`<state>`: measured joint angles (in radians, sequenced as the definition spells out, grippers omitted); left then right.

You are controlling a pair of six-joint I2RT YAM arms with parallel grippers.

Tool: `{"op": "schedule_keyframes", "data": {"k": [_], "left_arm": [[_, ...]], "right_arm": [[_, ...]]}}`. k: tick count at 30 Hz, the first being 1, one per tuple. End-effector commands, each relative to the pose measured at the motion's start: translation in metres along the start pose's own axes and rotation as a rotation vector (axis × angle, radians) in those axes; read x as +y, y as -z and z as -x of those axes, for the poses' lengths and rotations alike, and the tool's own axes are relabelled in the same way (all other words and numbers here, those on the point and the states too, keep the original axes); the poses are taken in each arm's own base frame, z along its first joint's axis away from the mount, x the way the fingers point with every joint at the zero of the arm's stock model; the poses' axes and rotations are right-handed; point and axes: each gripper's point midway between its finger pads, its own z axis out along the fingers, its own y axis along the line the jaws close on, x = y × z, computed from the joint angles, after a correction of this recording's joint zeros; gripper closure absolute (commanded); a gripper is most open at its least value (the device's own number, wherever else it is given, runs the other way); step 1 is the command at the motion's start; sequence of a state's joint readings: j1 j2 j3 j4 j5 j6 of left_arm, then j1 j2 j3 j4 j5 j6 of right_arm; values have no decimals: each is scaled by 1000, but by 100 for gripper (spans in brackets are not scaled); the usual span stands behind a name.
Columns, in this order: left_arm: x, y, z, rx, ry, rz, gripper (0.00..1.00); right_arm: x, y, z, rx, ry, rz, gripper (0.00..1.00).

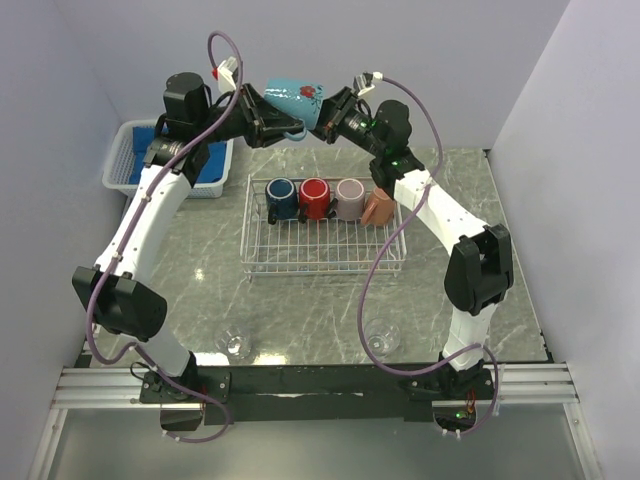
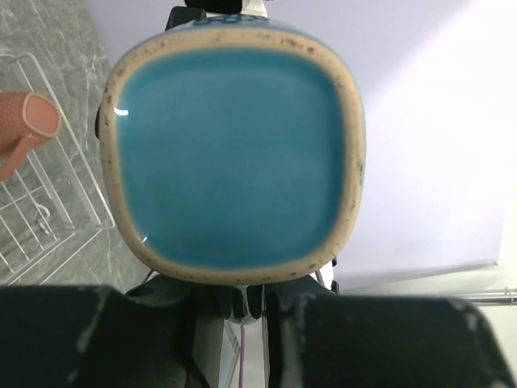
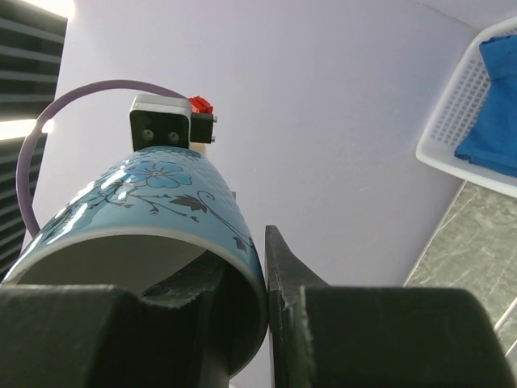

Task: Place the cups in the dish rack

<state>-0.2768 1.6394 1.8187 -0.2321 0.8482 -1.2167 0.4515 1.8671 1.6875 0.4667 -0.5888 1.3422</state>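
A light blue cup (image 1: 293, 98) with a flower print hangs on its side in the air beyond the dish rack (image 1: 325, 268), held from both ends. My left gripper (image 1: 284, 128) is shut at its lower edge, where the handle is; the left wrist view shows the cup's glazed base (image 2: 230, 158) just above the closed fingers (image 2: 279, 311). My right gripper (image 3: 265, 275) is shut on the rim (image 3: 153, 194), one finger inside and one outside. Navy (image 1: 280, 197), red (image 1: 314, 197), mauve (image 1: 349, 197) and salmon (image 1: 380, 207) cups lie in the rack's far row.
Two clear glass cups (image 1: 237, 345) (image 1: 380, 338) stand on the marble table near my arm bases. A white plastic basket (image 1: 125, 160) with a blue cloth sits at the far left. Walls close in behind and on both sides.
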Motion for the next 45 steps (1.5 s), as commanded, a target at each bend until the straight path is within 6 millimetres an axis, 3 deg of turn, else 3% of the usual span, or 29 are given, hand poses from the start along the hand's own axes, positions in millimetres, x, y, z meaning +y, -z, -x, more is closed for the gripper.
{"op": "schedule_keyframes", "data": {"k": [1, 3, 6, 9, 15, 16, 18, 19, 20, 21, 23, 25, 26, 27, 29, 31, 36, 37, 38, 45], "left_arm": [[-43, 14, -1, -1, -229, -141, 99], [-34, 24, 9, -15, -278, -118, 99], [-25, 37, 15, -13, -303, -96, 99], [-27, 48, 22, -28, -327, -92, 99], [-29, 58, 31, -30, -333, -94, 99], [-35, 60, 33, -35, -410, -90, 99], [-14, 59, 34, -17, -395, -6, 99], [-13, 59, 36, -17, -509, 14, 99], [8, 54, 42, -26, -513, 87, 99], [20, 47, 36, 4, -529, 128, 99], [61, 40, 27, 63, -571, 251, 99], [85, 27, 3, 162, -648, 300, 99], [93, 21, -5, 191, -672, 312, 99], [98, 12, -18, 226, -706, 326, 99], [113, 1, -30, 276, -751, 340, 99], [121, -13, -41, 316, -803, 348, 99], [153, -54, -67, 433, -887, 383, 99], [150, -60, -64, 433, -915, 389, 99], [165, -71, -74, 476, -909, 405, 99], [182, -89, -106, 561, -1023, 449, 99]], "right_arm": [[-31, -1, -55, 178, 9, -105, 82], [-32, 11, -54, 183, 19, -132, 62], [-41, 30, -46, 157, 19, -170, 46], [-55, 48, -37, 141, 4, -210, 43], [-65, 75, -23, 125, 10, -284, 38], [-66, 82, -17, 115, 42, -304, 38], [-62, 109, 2, 60, 51, -342, 39], [-57, 119, 10, 24, 46, -345, 39], [-49, 137, 11, -15, 39, -343, 39], [-36, 152, 32, -94, 72, -301, 39], [-16, 176, 37, -181, 37, -263, 38], [-1, 194, 48, -241, 59, -249, 33], [21, 200, 47, -255, 100, -227, 31], [25, 205, 47, -269, 101, -244, 26], [48, 216, 45, -299, 159, -235, 23], [59, 227, 41, -332, 176, -240, 18], [49, 250, 30, -380, 193, -337, 14], [48, 253, 31, -390, 220, -359, 14], [53, 257, 29, -396, 239, -365, 13], [39, 276, 19, -401, 242, -476, 12]]}}
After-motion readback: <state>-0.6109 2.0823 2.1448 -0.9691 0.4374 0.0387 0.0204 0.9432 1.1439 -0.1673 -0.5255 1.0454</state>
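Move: Both hands hold the light-blue mug in the air over the rack's far side. The open rack space just in front of the pink mug lies some 14 cm to the left hand's right, level fore and aft, roughly 36 cm below. Counted from the left hand, about 8 cm ahead and similarly low, the pink mug stands 14 cm right, the red mug 5 cm right and the orange mug 21 cm right. From the right hand, that open space is about 6 cm back and 9 cm right, far below. The right fingers open and come off the light-blue mug's rim, and that hand clears out dipping, then rising again, ending some 23 cm right and 13 cm back. The left keeps its pinch on the handle, draws about 6 cm left, then swings back right and sinks, ending about 25 cm lower above the rack by the pink mug, wrist rolling some 65 degrees to turn the mug's mouth downward. ##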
